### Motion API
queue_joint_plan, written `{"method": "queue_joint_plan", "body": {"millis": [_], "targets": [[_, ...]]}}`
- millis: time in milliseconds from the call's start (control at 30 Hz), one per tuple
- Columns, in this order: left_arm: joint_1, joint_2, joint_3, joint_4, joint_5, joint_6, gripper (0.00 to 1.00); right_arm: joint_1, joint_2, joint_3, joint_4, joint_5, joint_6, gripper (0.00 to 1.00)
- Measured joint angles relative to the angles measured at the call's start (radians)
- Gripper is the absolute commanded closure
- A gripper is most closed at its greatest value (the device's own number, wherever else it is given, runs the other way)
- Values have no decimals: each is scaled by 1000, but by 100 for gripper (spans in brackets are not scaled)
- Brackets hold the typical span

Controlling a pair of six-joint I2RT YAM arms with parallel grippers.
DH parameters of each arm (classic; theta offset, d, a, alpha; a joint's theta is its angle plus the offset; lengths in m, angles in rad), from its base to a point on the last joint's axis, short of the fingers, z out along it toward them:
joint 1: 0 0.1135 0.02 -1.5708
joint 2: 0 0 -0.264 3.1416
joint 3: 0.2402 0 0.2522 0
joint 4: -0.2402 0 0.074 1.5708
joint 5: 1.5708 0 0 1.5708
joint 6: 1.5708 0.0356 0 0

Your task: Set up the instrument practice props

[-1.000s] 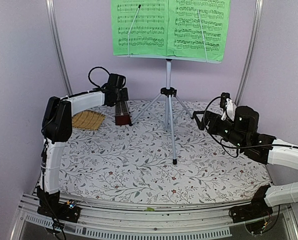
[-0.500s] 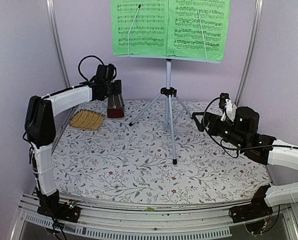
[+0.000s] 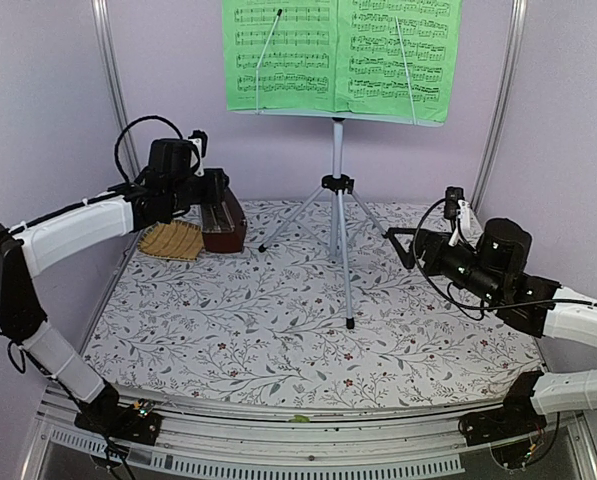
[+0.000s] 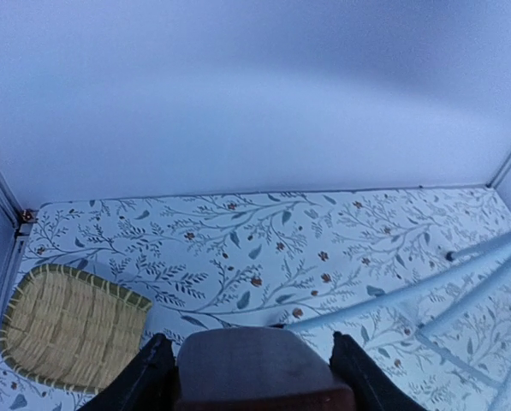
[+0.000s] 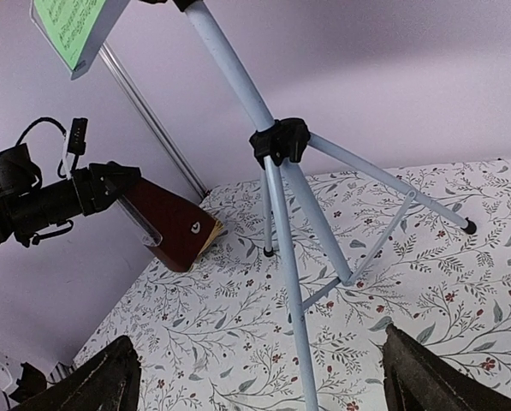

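The pale blue music stand (image 3: 338, 185) stands on silver tripod legs mid-table, and the green sheet-music booklet (image 3: 340, 55) lies open on its desk. My left gripper (image 3: 216, 205) is shut on the dark reddish-brown metronome (image 3: 226, 232), holding it tilted at the back left beside the basket. In the left wrist view the metronome (image 4: 255, 355) fills the gap between the black fingers (image 4: 148, 377). My right gripper (image 3: 403, 245) hangs open and holds nothing to the right of the stand. The right wrist view shows the stand's hub (image 5: 279, 141) and the tilted metronome (image 5: 174, 224).
A tan woven straw basket (image 3: 173, 240) lies at the back left corner, just left of the metronome. The tripod legs (image 4: 460, 274) spread over the flowered cloth (image 3: 278, 320). Walls and metal posts (image 3: 113, 90) close in the back and sides.
The left arm has swung back and to the left with the metronome in its grip, and the metronome now leans over near the basket. The right arm has barely moved.
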Motion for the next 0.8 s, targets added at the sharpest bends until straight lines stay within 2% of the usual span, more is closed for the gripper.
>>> {"method": "queue_joint_plan", "body": {"millis": [233, 467, 600, 733, 800], "targets": [[-205, -177, -229, -3, 84, -7, 100, 72, -3, -34, 24, -45, -21, 1], [-366, -212, -367, 38, 146, -31, 99, 138, 28, -62, 92, -79, -32, 1], [-401, -207, -433, 61, 156, -43, 91, 141, 43, -91, 109, -79, -32, 1], [-419, -187, -456, 87, 156, -45, 74, 141, 48, -111, 126, -65, -32, 1], [-426, -181, -460, 100, 153, -45, 68, 141, 48, -121, 139, -53, -31, 1]]}}
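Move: The left hand holds the metronome near its top, the body hanging some 10 cm below the fingers. The open table spot it is taken to lies about 18 cm back, 13 cm right and 29 cm below; the music stand's front foot is 16 cm back and 30 cm right of that hand, the woven tray 14 cm ahead and 16 cm left. From the empty right hand the spot is level ahead, about 25 cm left and 29 cm below. Still gripping the metronome near its top, the left hand carries it back some 18 cm, right 13 cm and down 11 cm towards open table left of the stand's front foot. It turns about 30 degrees clockwise and tips down slightly, sinking mostly late. The right hand, wide open and touching nothing, shifts about 4 cm each left, back and down, turning slightly counter-clockwise. ##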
